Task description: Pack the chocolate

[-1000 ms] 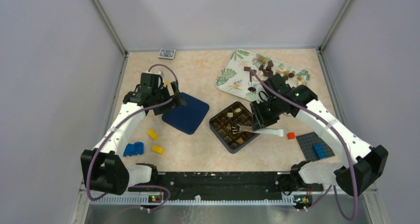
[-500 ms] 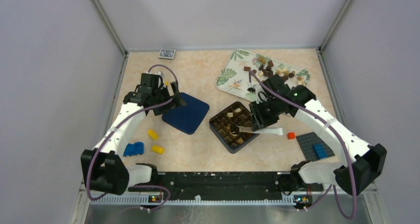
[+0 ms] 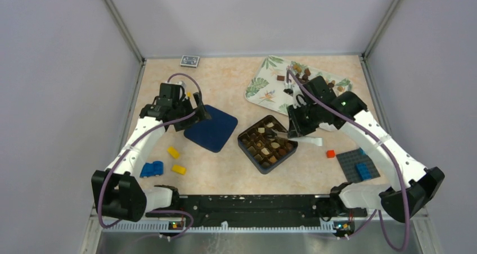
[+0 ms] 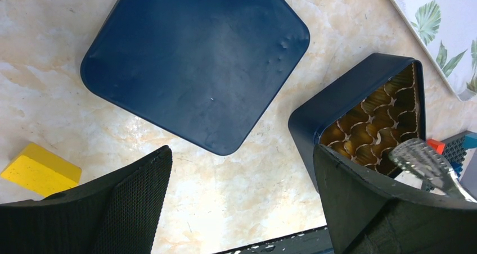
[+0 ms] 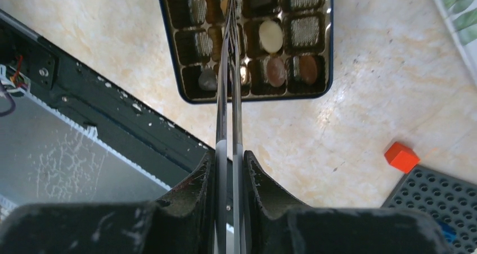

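Note:
The open dark blue chocolate box (image 3: 243,141) sits mid-table, with several chocolates (image 5: 271,36) in its cells. More chocolates (image 3: 304,74) lie on the leaf-print plate (image 3: 264,82) at the back right. My right gripper (image 3: 298,125) is shut on metal tongs (image 5: 229,96), whose closed tips reach over the middle cells of the box (image 5: 329,51). I cannot tell whether the tips hold a piece. My left gripper (image 3: 198,110) is open and empty, hovering over the back left edge of the blue lid (image 4: 197,63), with the box (image 4: 337,113) to its right.
Yellow bricks (image 3: 173,152) and a blue toy (image 3: 151,168) lie at the front left. A red brick (image 5: 401,156) and a grey baseplate (image 5: 444,203) with a blue brick (image 3: 363,171) lie at the front right. A small card box (image 3: 190,60) is at the back wall.
My right arm has lifted and moved away from me, carrying the tongs' tips from the near cells of the box toward its far middle. The left arm has not moved.

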You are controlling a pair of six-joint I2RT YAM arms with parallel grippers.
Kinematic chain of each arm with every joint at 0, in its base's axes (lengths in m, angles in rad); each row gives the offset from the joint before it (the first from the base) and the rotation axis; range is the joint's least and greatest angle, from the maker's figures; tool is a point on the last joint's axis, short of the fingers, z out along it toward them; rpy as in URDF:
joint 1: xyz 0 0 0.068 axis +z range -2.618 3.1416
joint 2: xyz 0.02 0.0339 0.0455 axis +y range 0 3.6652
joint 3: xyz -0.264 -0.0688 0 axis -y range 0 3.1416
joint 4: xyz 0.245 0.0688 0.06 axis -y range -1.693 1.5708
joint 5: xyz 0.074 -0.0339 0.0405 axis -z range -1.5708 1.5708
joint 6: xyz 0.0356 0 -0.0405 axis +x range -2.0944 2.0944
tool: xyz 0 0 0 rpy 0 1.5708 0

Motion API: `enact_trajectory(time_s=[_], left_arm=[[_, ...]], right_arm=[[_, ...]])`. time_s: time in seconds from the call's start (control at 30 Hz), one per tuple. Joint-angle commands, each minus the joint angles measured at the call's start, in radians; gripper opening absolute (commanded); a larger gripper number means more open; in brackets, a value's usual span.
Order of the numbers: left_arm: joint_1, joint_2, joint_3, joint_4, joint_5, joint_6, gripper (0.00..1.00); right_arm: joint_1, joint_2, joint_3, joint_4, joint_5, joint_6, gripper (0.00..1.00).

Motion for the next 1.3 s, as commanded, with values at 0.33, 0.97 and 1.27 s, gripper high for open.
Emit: enact_trajectory(time_s=[0.33, 0.97, 1.27], left_arm=[[0.006, -0.046, 0.042, -0.006, -0.021, -0.022, 0.99], [0.006, -0.159, 0.086, -0.121, -0.108, -0.145, 0.99], [0.006, -0.255, 0.031, -0.163, -0.124, -0.19, 0.99]], right_arm=[[0.029, -0.032, 0.007, 0.546, 0.116, 0.023, 0.03], [0.075, 0.697, 0.264, 1.342, 0.217, -0.043, 0.03], [0.075, 1.027, 0.53, 1.35, 0.242, -0.043, 0.14]])
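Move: The bare table just off the left corner of the patterned tray, where the tongs in my right hand are going, lies about 32 cm ahead of that hand, 23 cm left and 20 cm below. The chocolate box sits some 6 cm ahead and 10 cm left, the tray's middle about 36 cm ahead and 8 cm right, the blue lid 16 cm ahead and 32 cm left. From my left hand that bare spot is about 21 cm ahead, 15 cm right and 15 cm down. I carry the closed tongs away from the chocolate box with my right hand, keeping my grip: rising about 6 cm, then sweeping forward and left, nearly 40 cm in all, and sinking towards the bare table beside the tray while the wrist swings the fingers forward and up by some 40 degrees. My empty left hand stays open and lifts about 6 cm, easing back a little. ##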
